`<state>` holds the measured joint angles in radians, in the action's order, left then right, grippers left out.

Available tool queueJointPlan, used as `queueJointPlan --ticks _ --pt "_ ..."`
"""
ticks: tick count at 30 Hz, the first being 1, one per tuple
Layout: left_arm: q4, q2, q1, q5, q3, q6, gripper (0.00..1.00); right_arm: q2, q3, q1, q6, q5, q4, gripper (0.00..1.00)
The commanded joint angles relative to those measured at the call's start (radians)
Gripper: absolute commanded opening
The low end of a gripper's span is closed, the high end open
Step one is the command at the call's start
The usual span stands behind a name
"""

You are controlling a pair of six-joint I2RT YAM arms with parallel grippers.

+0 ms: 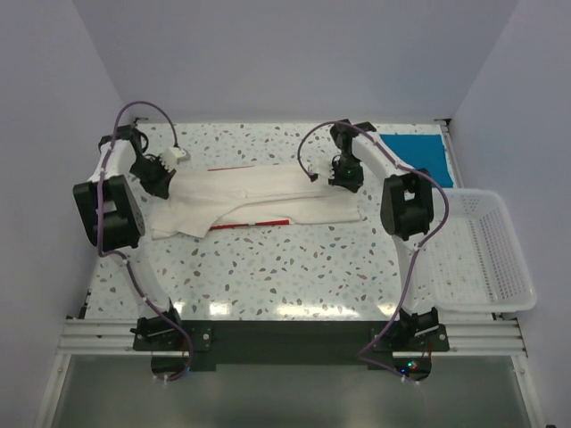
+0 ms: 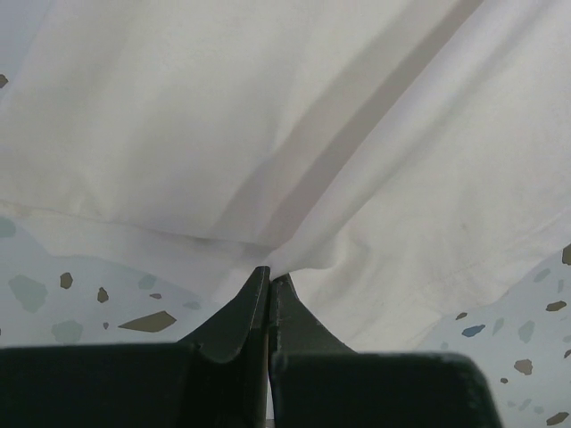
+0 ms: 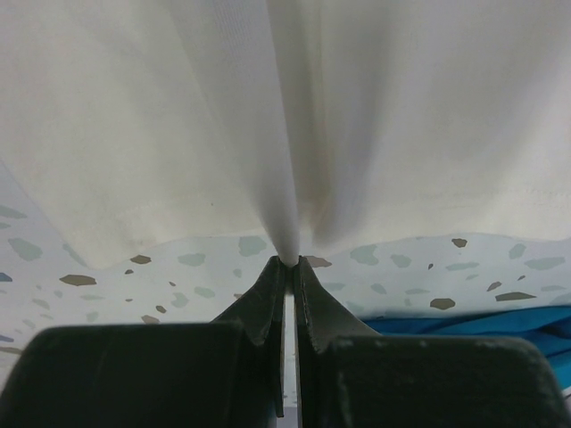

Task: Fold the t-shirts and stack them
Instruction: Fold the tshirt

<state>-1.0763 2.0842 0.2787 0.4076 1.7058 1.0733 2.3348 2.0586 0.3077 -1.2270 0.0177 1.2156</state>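
The cream-white t-shirt (image 1: 259,196) lies stretched across the back middle of the table, with thin strips of its red panel (image 1: 254,223) showing at its edges. My left gripper (image 1: 161,178) is shut on its left end; the pinched cloth (image 2: 294,259) rises from the fingertips. My right gripper (image 1: 343,174) is shut on its right end, the cloth (image 3: 285,178) pulled into a taut ridge. The teal-blue t-shirt (image 1: 415,152) lies folded flat at the back right corner, and its edge shows in the right wrist view (image 3: 482,325).
A white plastic lattice basket (image 1: 482,254) stands at the right edge of the table, beside the right arm. The speckled tabletop (image 1: 285,267) spreads in front of the shirt. Walls close in the back and sides.
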Motion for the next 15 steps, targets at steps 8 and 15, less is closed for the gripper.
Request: queueJointPlan --ticks 8,15 --pt "-0.071 0.021 0.065 0.086 0.166 -0.101 0.36 -0.037 0.061 -0.036 0.15 -0.005 0.061 0.42" --pt "-0.238 -0.055 0.249 0.234 0.128 -0.127 0.47 -0.106 0.071 -0.117 0.536 -0.168 0.133 0.46"
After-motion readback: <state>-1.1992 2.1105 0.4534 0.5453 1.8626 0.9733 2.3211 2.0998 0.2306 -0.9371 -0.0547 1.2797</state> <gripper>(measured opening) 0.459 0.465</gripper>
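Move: The t-shirt lies as a strip between the hands, an edge of it still pinched at each end. Its middle is about 23 cm to the left hand's right, level with it and 2 cm lower; its near-left flap lies some 6 cm back and 5 cm right of the left hand. From the right hand the t-shirt's middle is roughly 24 cm left and 2 cm back. The blue cloth stands about 15 cm right and 7 cm ahead of that hand. The t-shirt's two pinched ends are let go as both grippers open about halfway. The left hand first edges forward a centimetre or so, then sweeps left off the t-shirt's end by about 5 cm while rising nearly 4 cm, turning counter-clockwise. The right hand eases right and slightly back and up, a couple of centimetres towards the basket side, twisting some 20 degrees clockwise. ##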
